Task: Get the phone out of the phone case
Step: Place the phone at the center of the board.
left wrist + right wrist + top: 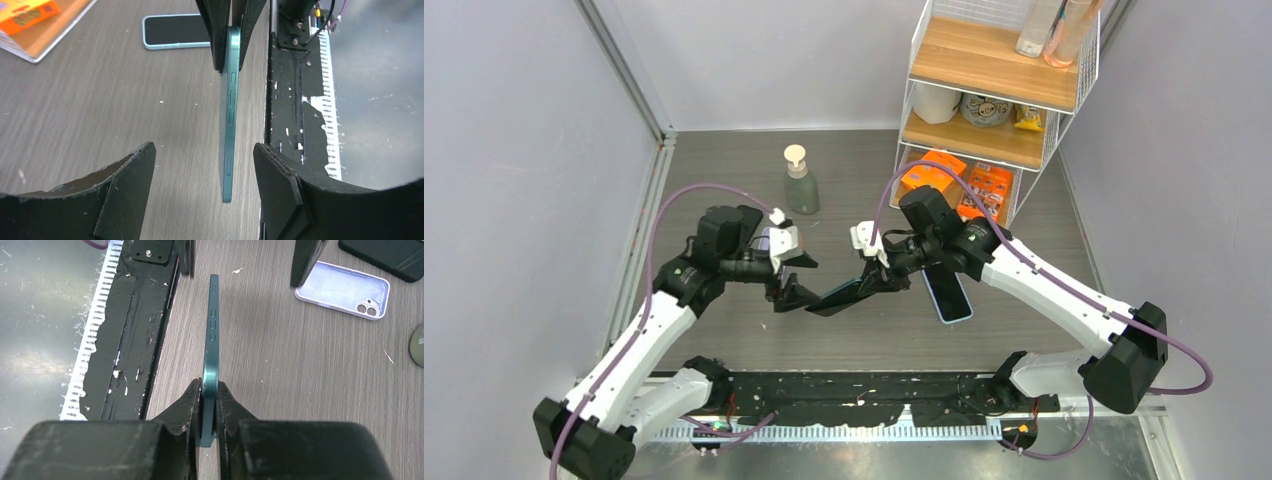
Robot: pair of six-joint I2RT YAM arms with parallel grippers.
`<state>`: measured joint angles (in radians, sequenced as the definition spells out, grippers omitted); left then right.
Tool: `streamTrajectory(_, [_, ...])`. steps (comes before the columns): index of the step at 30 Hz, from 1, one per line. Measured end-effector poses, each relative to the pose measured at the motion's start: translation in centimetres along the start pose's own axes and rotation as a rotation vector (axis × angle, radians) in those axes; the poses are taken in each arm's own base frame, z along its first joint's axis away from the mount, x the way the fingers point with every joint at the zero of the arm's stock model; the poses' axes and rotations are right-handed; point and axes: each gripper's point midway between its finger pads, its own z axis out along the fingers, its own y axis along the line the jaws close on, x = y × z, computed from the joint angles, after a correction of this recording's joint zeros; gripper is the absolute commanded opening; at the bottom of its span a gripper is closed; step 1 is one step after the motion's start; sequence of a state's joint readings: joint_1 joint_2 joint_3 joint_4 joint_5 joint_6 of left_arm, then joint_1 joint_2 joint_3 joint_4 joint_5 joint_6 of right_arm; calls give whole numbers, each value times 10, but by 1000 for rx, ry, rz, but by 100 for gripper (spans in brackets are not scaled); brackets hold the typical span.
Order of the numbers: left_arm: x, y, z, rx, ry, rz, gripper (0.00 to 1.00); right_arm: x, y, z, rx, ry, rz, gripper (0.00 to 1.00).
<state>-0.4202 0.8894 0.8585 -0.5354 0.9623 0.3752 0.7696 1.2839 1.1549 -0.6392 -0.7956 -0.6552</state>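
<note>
A teal phone (839, 296) hangs above the table between the two arms, seen edge-on with its side buttons showing (230, 100). My right gripper (879, 275) is shut on one end of it (210, 390). My left gripper (204, 150) is open, and the phone's free end sits between its fingers, nearer the right finger and touching neither. An empty pale lilac phone case (345, 290) lies inside-up on the table beyond the phone, in the right wrist view.
A second phone with a light blue rim (949, 295) lies screen-up under the right arm. A soap bottle (801, 180) stands at the back. A wire shelf (994, 90) with orange packets (954, 180) fills the back right. A black flat object (395, 255) lies beside the lilac case.
</note>
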Motion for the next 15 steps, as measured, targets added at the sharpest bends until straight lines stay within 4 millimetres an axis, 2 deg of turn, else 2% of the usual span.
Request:
streamTrajectory(5, [10,-8,25,63,76,-8,70,-1,1,0,-3,-3,1,5])
streamTrajectory(10, [6,-10,39,83,106,-1,55,-1,0,0,-2,-4,0,5])
streamTrajectory(15, [7,-3,49,83,130,-56,45,-1,-1,0,4,0,0,5])
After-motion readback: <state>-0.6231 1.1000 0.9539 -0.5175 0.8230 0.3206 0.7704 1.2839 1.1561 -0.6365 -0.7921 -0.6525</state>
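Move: The phone, held on edge by the right gripper with its free end towards the left one, has its middle about 8 cm to the left hand's right, 3 cm back and 3 cm lower. From the left hand, the empty phone case lies on the table some 16 cm ahead, 10 cm left and 20 cm down; the green bottle stands about 27 cm ahead and 3 cm left. From the right hand, the phone's middle is roughly 6 cm left, 2 cm back and 3 cm below. Bring the left gripper about 4 cm to the right and 2 cm down over the phone's free end, its fingertips dipping some 5 to 10 degrees. Close from three-quarters to half open as it slides on, so the base-side finger comes right up against the phone while the other still stands clear. Hold the right gripper still, its grip unchanged. ##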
